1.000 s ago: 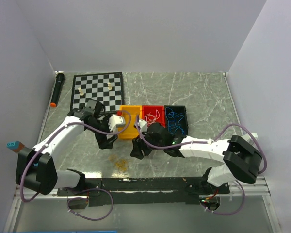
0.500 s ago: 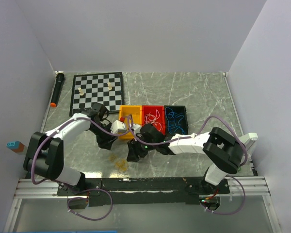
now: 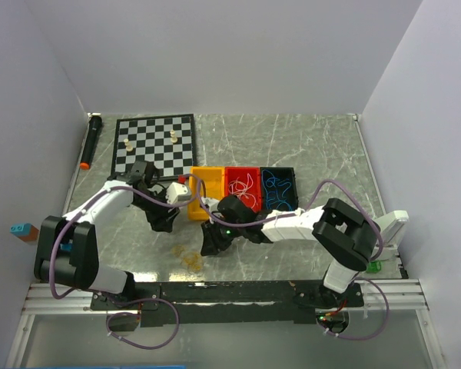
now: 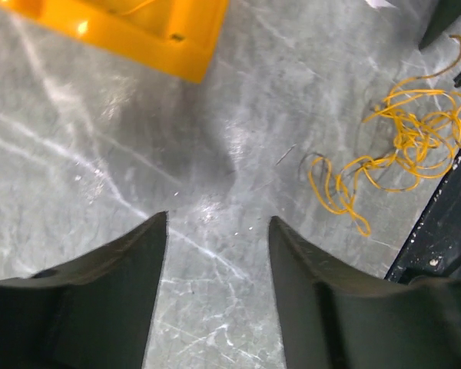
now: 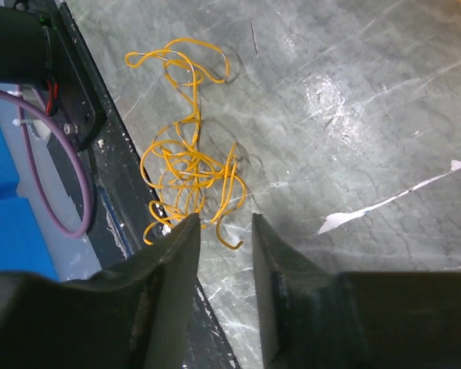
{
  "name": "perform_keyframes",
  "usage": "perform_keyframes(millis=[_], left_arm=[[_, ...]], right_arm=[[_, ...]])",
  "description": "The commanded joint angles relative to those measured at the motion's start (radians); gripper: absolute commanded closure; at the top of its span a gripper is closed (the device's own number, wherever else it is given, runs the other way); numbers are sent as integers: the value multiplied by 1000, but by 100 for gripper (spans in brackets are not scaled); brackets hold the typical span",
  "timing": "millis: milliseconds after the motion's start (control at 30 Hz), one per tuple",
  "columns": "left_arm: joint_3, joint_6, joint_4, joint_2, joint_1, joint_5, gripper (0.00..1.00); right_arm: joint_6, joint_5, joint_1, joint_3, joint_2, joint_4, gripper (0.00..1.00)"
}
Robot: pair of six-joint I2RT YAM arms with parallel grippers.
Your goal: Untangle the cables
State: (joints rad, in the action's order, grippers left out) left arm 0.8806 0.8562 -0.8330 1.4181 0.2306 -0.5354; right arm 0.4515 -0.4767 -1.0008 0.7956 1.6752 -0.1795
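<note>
A tangle of thin yellow cables [image 3: 190, 258] lies on the marble table near its front edge, between my two grippers. In the right wrist view the yellow tangle [image 5: 188, 169] sits just ahead of my right gripper [image 5: 225, 223], which is open by a narrow gap. One hooked end of the cable reaches into that gap, ungripped. My left gripper [image 4: 219, 223] is open over bare table, and the yellow tangle [image 4: 403, 146] is off to its right. White cables [image 3: 240, 184] lie in a red bin and blue cables [image 3: 278, 184] in a black bin.
An orange bin [image 3: 200, 194] stands beside the red one, close to my left gripper [image 3: 163, 221]. A chessboard [image 3: 154, 142] with a few pieces and a black marker [image 3: 90, 142] lie at the back left. The black base rail [image 5: 77, 100] and a purple hose [image 5: 61, 177] border the yellow tangle.
My right gripper has moved left to the yellow tangle and its jaws have narrowed. The left gripper has drawn back a little and its jaws are narrower than before.
</note>
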Motion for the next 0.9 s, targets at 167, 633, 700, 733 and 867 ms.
perform_keyframes(millis=[167,633,700,733,867], left_arm=[[38,-17,-23,-41,-25,-80,38],[146,18,-143,-15,166,-106,32],[158,-3,-137,7,202,-116,31],[164,-9,-138,22,216,-118,30],[161,-8,-149,80,236,-120,20]], right_arm=[[-27,-31,2,50,-23,21,99],[-115,128,41,-67,-268,129,100],[-125,150,44,-71,-290,141,100],[-128,154,47,-75,-299,141,100],[-123,167,57,-96,-322,140,100]])
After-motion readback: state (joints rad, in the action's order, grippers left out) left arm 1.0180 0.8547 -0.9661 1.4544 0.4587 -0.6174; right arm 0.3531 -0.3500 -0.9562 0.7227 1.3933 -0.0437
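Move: The loose end of the yellow cable lies practically between my right hand's open fingertips, about 1 cm below. Its tangle is some 4 cm left of that hand and 3 cm back. From my left hand, the tangle is roughly 9 cm right and 11 cm back, about 2 cm lower. The orange box's middle is about 19 cm straight ahead of my right hand, with the red box's some 20 cm ahead and 11 cm right. I shut my right fingers on the yellow cable's loose end while staying low, then lift it about 4 cm, drawing it to the right and a little forward, away from the tangle. My left hand first rises some 3 cm, then swings right and somewhat back towards the tangle, turning about 15 degrees clockwise and opening wider. ##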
